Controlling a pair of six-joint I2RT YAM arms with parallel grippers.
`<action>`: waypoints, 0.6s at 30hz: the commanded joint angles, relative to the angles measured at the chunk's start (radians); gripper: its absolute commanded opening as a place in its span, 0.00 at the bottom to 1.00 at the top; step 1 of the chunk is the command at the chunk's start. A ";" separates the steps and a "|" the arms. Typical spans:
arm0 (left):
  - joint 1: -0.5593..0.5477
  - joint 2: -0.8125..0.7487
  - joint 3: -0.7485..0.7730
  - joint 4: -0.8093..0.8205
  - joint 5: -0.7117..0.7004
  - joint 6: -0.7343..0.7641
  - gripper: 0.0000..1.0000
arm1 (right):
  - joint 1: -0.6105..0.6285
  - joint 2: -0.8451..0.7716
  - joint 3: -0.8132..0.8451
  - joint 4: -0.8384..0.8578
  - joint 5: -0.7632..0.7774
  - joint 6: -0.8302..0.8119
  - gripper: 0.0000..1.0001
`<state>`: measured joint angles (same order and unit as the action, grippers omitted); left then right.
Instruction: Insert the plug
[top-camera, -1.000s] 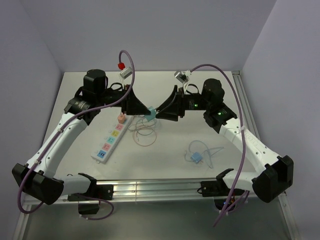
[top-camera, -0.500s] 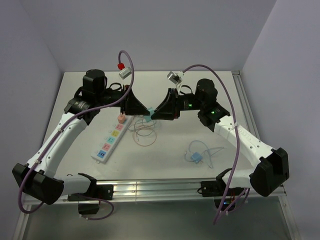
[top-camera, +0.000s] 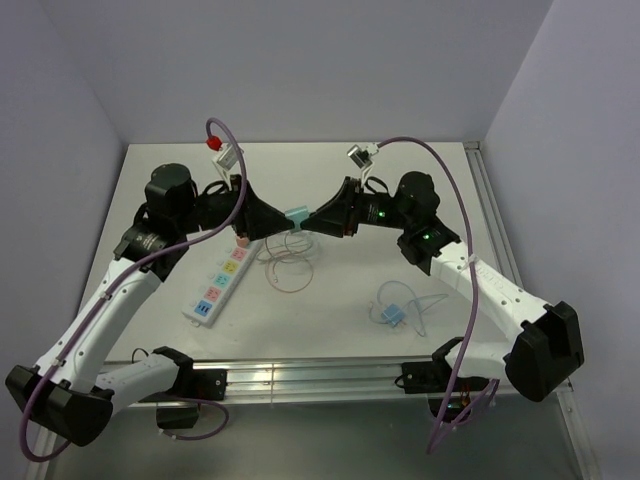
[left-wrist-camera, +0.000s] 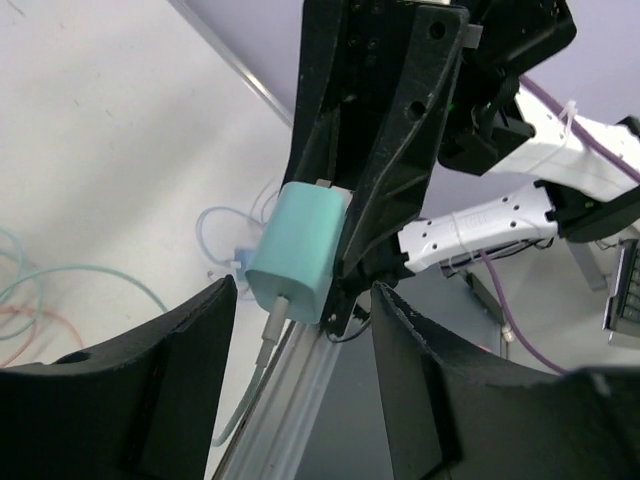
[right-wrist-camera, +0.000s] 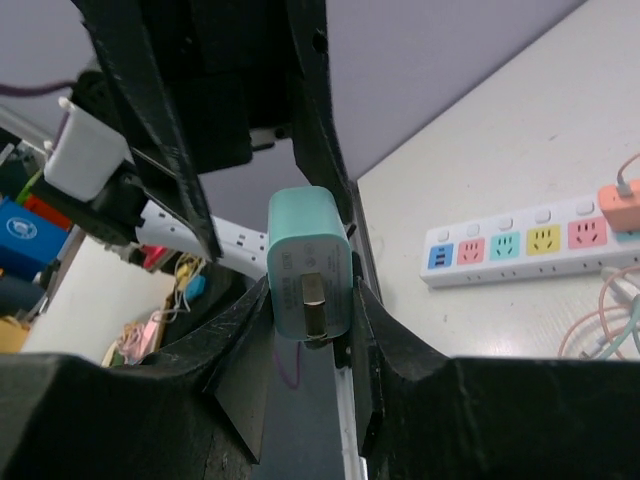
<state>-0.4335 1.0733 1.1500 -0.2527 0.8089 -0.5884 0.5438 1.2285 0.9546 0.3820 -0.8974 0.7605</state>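
A teal plug (top-camera: 297, 218) hangs in the air above the table, and my right gripper (top-camera: 311, 222) is shut on it. In the right wrist view the teal plug (right-wrist-camera: 308, 250) sits between my right gripper's (right-wrist-camera: 312, 292) fingers, its metal prongs facing the camera. My left gripper (top-camera: 276, 221) stands open just left of it. In the left wrist view the teal plug (left-wrist-camera: 298, 250) shows with its cable hanging down, past my left gripper (left-wrist-camera: 303, 292), whose fingers do not touch it. The white power strip (top-camera: 222, 282) lies below on the table with a pink plug (top-camera: 241, 238) in its far end.
Loose cable loops (top-camera: 290, 265) lie right of the strip. A second teal plug (top-camera: 392, 316) with its coiled cable lies at front right. The power strip (right-wrist-camera: 530, 245) and pink plug (right-wrist-camera: 622, 205) also show in the right wrist view.
My left gripper has opened, let go of the teal plug and drawn back slightly to the left. My right gripper has shut on the plug and now holds it alone.
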 joint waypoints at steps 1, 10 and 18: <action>-0.002 -0.016 -0.027 0.128 -0.031 -0.051 0.60 | 0.008 -0.057 0.006 0.115 0.055 0.053 0.00; -0.004 -0.030 -0.081 0.239 -0.042 -0.139 0.53 | 0.047 -0.057 0.009 0.129 0.074 0.053 0.00; -0.004 -0.019 -0.082 0.309 0.001 -0.192 0.31 | 0.071 -0.049 0.006 0.153 0.097 0.051 0.00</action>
<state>-0.4358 1.0618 1.0687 -0.0326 0.8074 -0.7483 0.5831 1.1999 0.9459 0.4706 -0.7956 0.8135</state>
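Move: The teal plug, its prong end already held in the right fingers, sits just off the left hand's open fingertips: 2 cm to the left hand's right, 1 cm ahead and 1 cm lower; from the right hand it is about 2 cm left and level. Far below the left hand, roughly 31 cm down, lies the power strip, its middle 5 cm ahead and 19 cm left; the orange plug in it is about 17 cm ahead and 15 cm left, some 29 cm down. The teal plug is carried up about 2.5 cm by the right hand, mostly at first, with its grip kept. The left hand eases forward slightly, then rises about 1 cm, creeping right as its fingers tip up some 5 degrees to level and close from both sides onto the plug's cord end. ##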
